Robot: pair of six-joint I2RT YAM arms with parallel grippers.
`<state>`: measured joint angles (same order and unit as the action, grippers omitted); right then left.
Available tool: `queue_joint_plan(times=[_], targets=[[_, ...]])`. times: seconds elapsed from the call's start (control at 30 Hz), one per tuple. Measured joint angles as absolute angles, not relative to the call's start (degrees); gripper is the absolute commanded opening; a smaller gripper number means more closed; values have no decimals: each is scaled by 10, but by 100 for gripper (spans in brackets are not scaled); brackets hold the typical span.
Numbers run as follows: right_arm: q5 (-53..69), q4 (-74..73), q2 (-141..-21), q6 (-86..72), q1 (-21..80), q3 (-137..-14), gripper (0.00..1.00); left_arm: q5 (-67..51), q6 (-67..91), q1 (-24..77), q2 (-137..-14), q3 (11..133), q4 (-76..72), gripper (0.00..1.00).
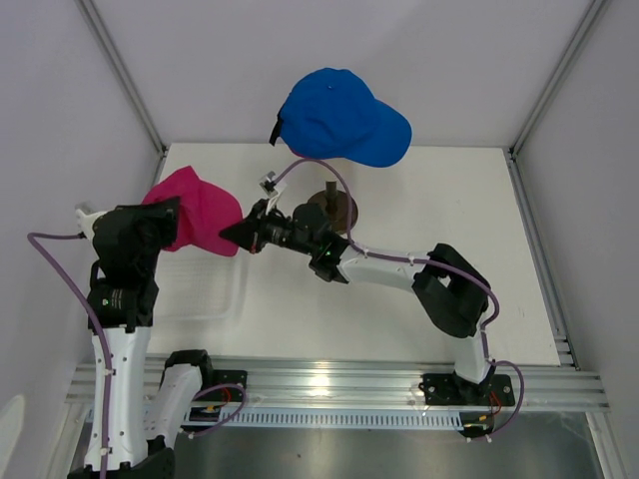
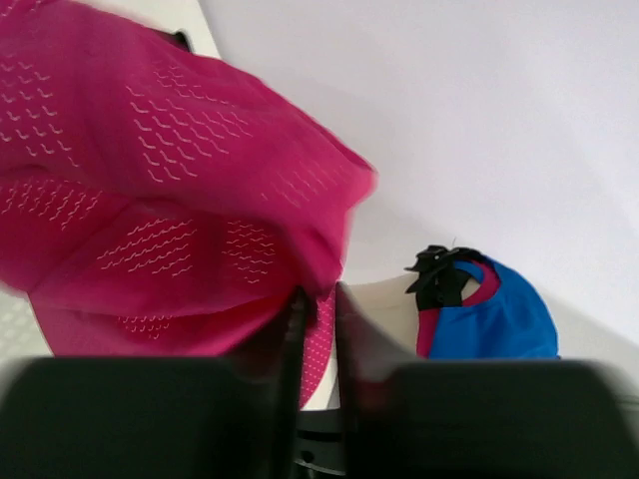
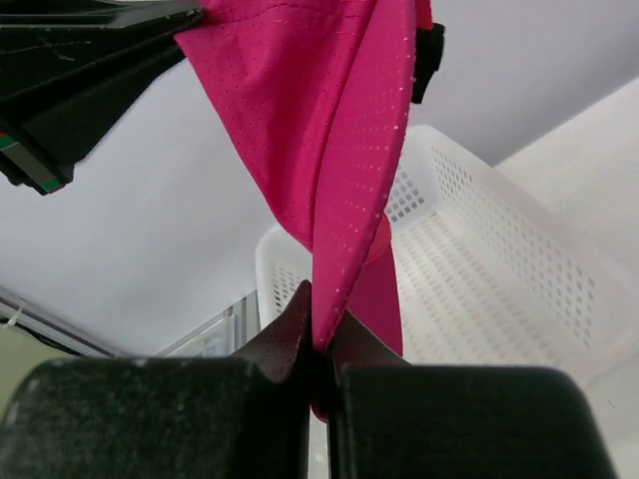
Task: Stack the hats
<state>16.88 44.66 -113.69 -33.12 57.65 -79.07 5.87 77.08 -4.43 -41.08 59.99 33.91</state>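
A magenta pink hat (image 1: 200,210) hangs in the air at the left, stretched between both grippers. My left gripper (image 1: 168,212) is shut on its left side; in the left wrist view pink fabric (image 2: 150,190) sits between the fingers (image 2: 296,324). My right gripper (image 1: 233,236) is shut on the hat's right edge, and the right wrist view shows the fabric (image 3: 329,130) pinched between its fingertips (image 3: 321,321). A bright blue hat (image 1: 339,118) sits high at the back. In the left wrist view it (image 2: 504,319) lies over another pink hat (image 2: 429,334) on a cream head (image 2: 384,304).
A white plastic basket (image 3: 499,269) lies on the table below the held hat, faintly seen in the top view (image 1: 225,299). The head's dark round stand (image 1: 337,208) is just behind the right arm's wrist. White walls close in the table on three sides.
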Motion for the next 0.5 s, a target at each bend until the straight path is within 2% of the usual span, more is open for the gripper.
queue_joint_plan(times=[0.07, 0.1, 0.3, 0.5], targets=[[170, 389, -1127, -329, 573, -810, 0, 70, 702, -44, -408, 600, 326, 69], [175, 348, -1124, -329, 569, -829, 0, 77, 663, -44, -407, 600, 315, 98], [265, 90, -1119, -397, 509, -1003, 0, 166, 358, -44, -401, 655, 282, 100], [249, -113, -1107, -466, 479, -1089, 0, 258, 135, -48, -372, 681, 221, 100]])
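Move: The blue hat on the mannequin head lies some 23 cm ahead of the right hand, 25 cm to its right and roughly 9 cm higher; from the left hand it is about 21 cm ahead and 31 cm to the right, nearly level. The pink hat's middle sits about 6 cm left of the right hand, 4 cm ahead and a little above. The stand's round foot is about 23 cm ahead, 23 cm right and 27 cm below the right hand. The pink hat, pinched by both hands, is released on its left side as the left fingers open wide; that hand then draws off up and to the left, about 10 cm, and back, rolling some 60 degrees with its left side rising. The right fingers keep their pinch on the hat's brim and carry it up, right and forward, roughly 5 cm each way, towards the blue hat, rolling about 25 degrees. ##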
